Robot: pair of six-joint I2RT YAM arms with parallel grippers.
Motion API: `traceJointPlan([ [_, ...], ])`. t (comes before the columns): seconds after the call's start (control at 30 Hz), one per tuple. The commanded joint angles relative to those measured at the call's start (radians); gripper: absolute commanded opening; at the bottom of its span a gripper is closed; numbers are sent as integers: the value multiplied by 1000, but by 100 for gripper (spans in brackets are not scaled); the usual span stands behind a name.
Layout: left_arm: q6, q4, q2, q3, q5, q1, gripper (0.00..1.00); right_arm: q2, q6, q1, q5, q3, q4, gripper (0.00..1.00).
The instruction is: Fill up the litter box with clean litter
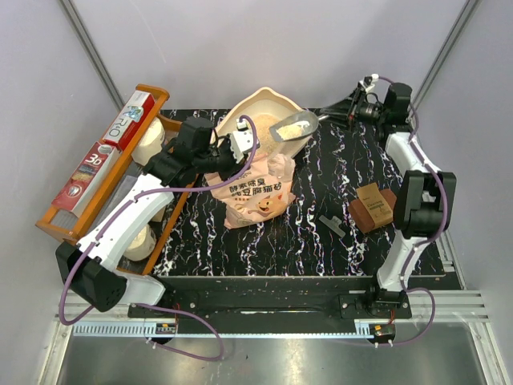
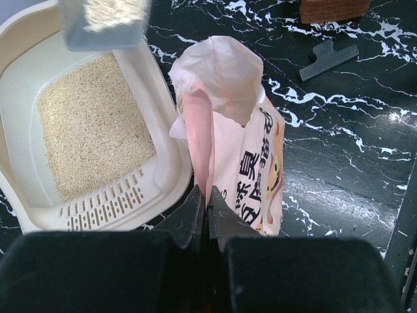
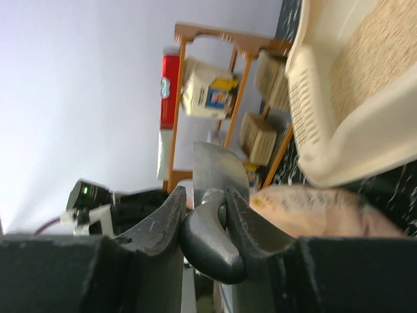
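The cream litter box [image 1: 240,107] stands at the back of the table, and clean litter [image 2: 91,124] covers its floor inside the rim [image 2: 166,150]. A metal scoop [image 1: 290,127] loaded with granules hangs over the box's right rim. My right gripper [image 1: 338,113] is shut on the scoop's silver handle [image 3: 212,241], seen between the fingers of the right gripper [image 3: 207,199]. The scoop [image 2: 104,26] also shows at the top of the left wrist view. A pink bag [image 1: 255,192] stands in front of the box. My left gripper [image 2: 206,195] is shut on the edge of the bag [image 2: 241,143].
An orange wooden rack [image 1: 96,184] with boxes and rolls lines the left edge. A brown block [image 1: 373,207] and a grey clip [image 1: 331,224] lie right of the bag. The clip [image 2: 329,60] also shows in the left wrist view.
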Motion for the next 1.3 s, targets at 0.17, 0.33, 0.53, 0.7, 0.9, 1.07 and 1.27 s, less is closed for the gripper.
traceJointPlan([
  [0.17, 72, -7, -56, 25, -49, -9, 0, 203, -365, 47, 393, 532, -359, 0],
  [0.33, 70, 6, -61, 13, -43, -15, 0, 295, -736, 142, 711, 801, -608, 0],
  [0.53, 104, 31, -136, -30, 28, -14, 0, 367, -1012, 270, 937, 983, -690, 0],
  [0.7, 34, 170, -243, -159, 62, -17, 0, 352, -1277, 356, 1092, 977, -716, 0],
  [0.9, -23, 239, -230, -179, 30, -18, 0, 203, -1341, 385, 1155, 879, -713, 0],
  [1.07, -105, 267, -159, -107, -16, 2, 0, -56, -1325, 382, 910, 799, -829, 0],
  [1.27, -129, 298, -130, -85, -59, -14, 0, -239, -1189, 382, 666, 661, -1069, 0],
])
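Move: The right hand holds the loaded scoop level, bowl pointing left; the litter box's middle lies about 21 cm to its left, 8 cm ahead and some 20 cm below. The litter bag is about 21 cm left of this hand and 15 cm back, 15 cm lower, and the black clip lies on the table roughly 20 cm back and 4 cm to its right, 27 cm down. From the left hand, pinching the bag's rim, the litter box is around 23 cm ahead and 5 cm right, 20 cm lower. The right hand sweeps the loaded scoop forward about 15 cm, then left some 8 cm over the litter box while the wrist rolls and dips the bowl steeply down to pour, and finally pulls back nearly as far as it went out and rises to about 10 cm above its starting height, scoop still gripped and tipped. The left hand keeps its pinch on the bag's rim, drawing back about 4 cm and then returning most of the way. ##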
